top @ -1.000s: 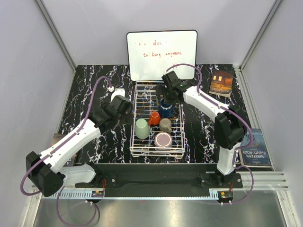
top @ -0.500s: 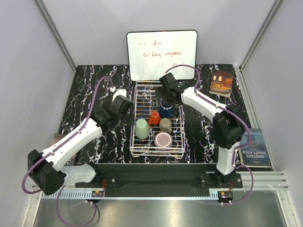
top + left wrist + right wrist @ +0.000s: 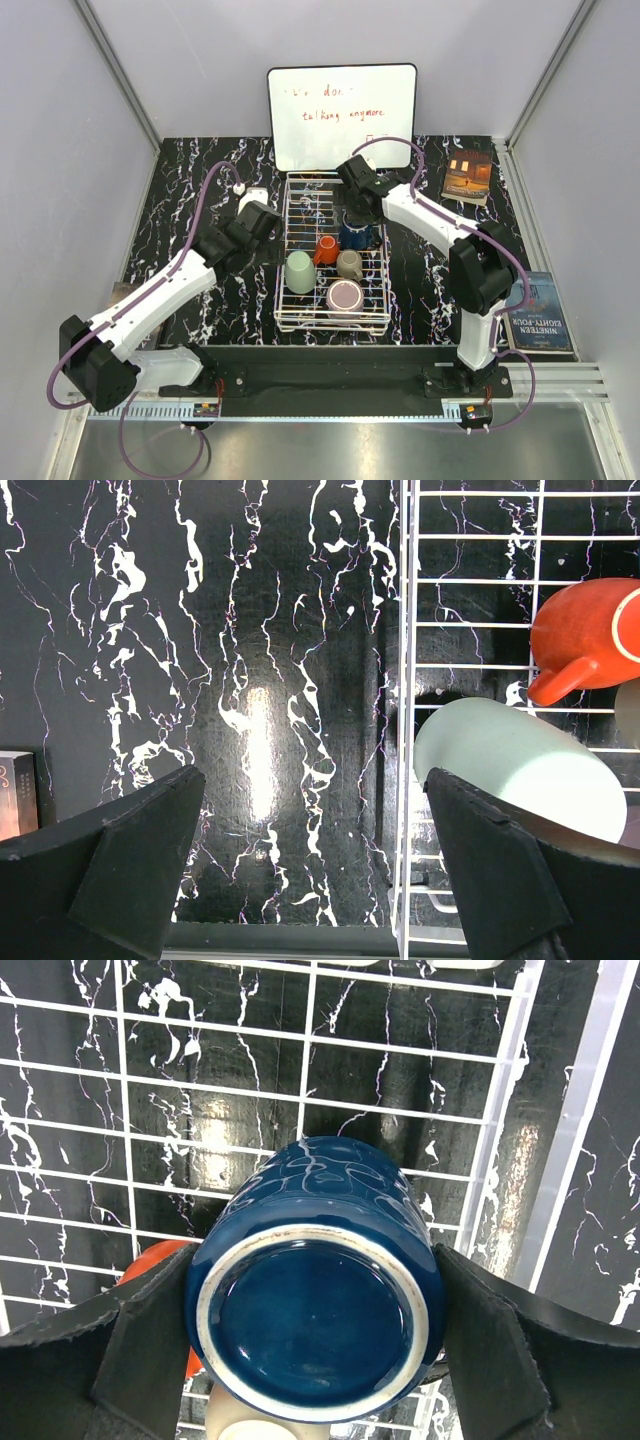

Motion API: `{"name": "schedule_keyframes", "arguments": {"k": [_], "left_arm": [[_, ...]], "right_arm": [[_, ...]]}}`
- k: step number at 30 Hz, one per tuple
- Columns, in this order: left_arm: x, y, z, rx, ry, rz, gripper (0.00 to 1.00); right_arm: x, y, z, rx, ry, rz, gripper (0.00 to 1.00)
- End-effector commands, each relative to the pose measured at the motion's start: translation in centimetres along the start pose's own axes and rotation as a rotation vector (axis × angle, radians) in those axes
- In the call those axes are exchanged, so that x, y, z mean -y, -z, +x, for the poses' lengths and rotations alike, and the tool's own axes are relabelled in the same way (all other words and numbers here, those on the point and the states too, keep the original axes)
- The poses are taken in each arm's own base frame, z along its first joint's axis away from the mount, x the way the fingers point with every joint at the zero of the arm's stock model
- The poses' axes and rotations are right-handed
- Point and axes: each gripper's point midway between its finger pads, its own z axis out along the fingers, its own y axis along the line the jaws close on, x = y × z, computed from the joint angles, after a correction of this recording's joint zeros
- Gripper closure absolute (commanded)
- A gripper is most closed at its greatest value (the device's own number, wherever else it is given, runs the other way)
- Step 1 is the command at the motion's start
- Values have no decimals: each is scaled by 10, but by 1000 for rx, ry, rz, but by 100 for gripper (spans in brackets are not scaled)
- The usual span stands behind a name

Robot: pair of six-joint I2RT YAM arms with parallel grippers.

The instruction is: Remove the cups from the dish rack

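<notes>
The white wire dish rack (image 3: 283, 300) sits mid-table with several cups in it. A dark blue cup (image 3: 315, 1325) lies bottom-up toward the right wrist camera, and my right gripper (image 3: 315, 1332) is shut on its two sides. From above, that cup (image 3: 353, 238) is at the rack's back right, under the right gripper (image 3: 352, 222). The orange-red cup (image 3: 326, 249), taupe cup (image 3: 349, 263), mint green cup (image 3: 299, 271) and pink-lilac cup (image 3: 345, 296) lie nearer. My left gripper (image 3: 315, 870) hangs open over the black table, just left of the rack wall (image 3: 406, 680) and the mint cup (image 3: 510, 765).
A whiteboard (image 3: 342, 115) with red writing leans behind the rack. One book (image 3: 467, 176) lies at the back right and another (image 3: 540, 315) at the right edge. A small white camera mount sits on the left gripper. Grey walls enclose the table.
The right gripper's jaws have closed in against the dark blue cup after the arm shifted slightly back over it. The left arm has hardly moved.
</notes>
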Motion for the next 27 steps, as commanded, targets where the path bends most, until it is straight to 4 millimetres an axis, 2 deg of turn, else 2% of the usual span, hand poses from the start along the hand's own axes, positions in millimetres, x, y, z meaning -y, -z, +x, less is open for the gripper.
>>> {"name": "schedule_keyframes", "arguments": {"k": [1,9,15,22,23,24,25,26,27], "left_arm": [[7,0,-9,32,3,27,1],[12,2,-17,44,11,40,1],[21,10,-36,82,45,77,1],[29,23,-61,141,98,115,1],[31,26,-66,156,111,126,1],[33,29,-71,172,126,144,1],[37,32,-73,177,143,168,1],[42,36,-79,202,164,198,1],[42,42,-80,224,180,225,1]], "right_arm": [[29,0,51,-165,58,117,100],[0,67,-7,16,12,-51,100],[-26,115,-35,106,-22,-226,100],[-43,165,-65,228,-72,-375,100],[-48,179,-66,236,-88,-437,100],[-51,181,-70,265,-107,-481,100],[-46,183,-76,287,-138,-512,100],[-49,205,-79,313,-182,-601,100],[-50,203,-83,352,-213,-662,100]]}}
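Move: The blue cup is already between the right hand's fingers, its middle practically at the finger point. From that hand, the red cup sits about 6 cm left and 4 cm back, and the grey cup about 7 cm back and 1 cm left, both slightly lower. The green cup is some 11 cm left and 9 cm back. For the left hand, the blue cup lies roughly 16 cm right, 10 cm ahead and 7 cm lower. Still pinching the blue cup by its sides, the right hand first draws it back about 4 cm towards the grey cup, almost level. It then lifts steeply out of the rack, about 14 cm up in all, easing left and rolling some 20 degrees so its left side rises. Late on, the open left hand rises about 4 cm, edging forward and right towards the blue cup. ##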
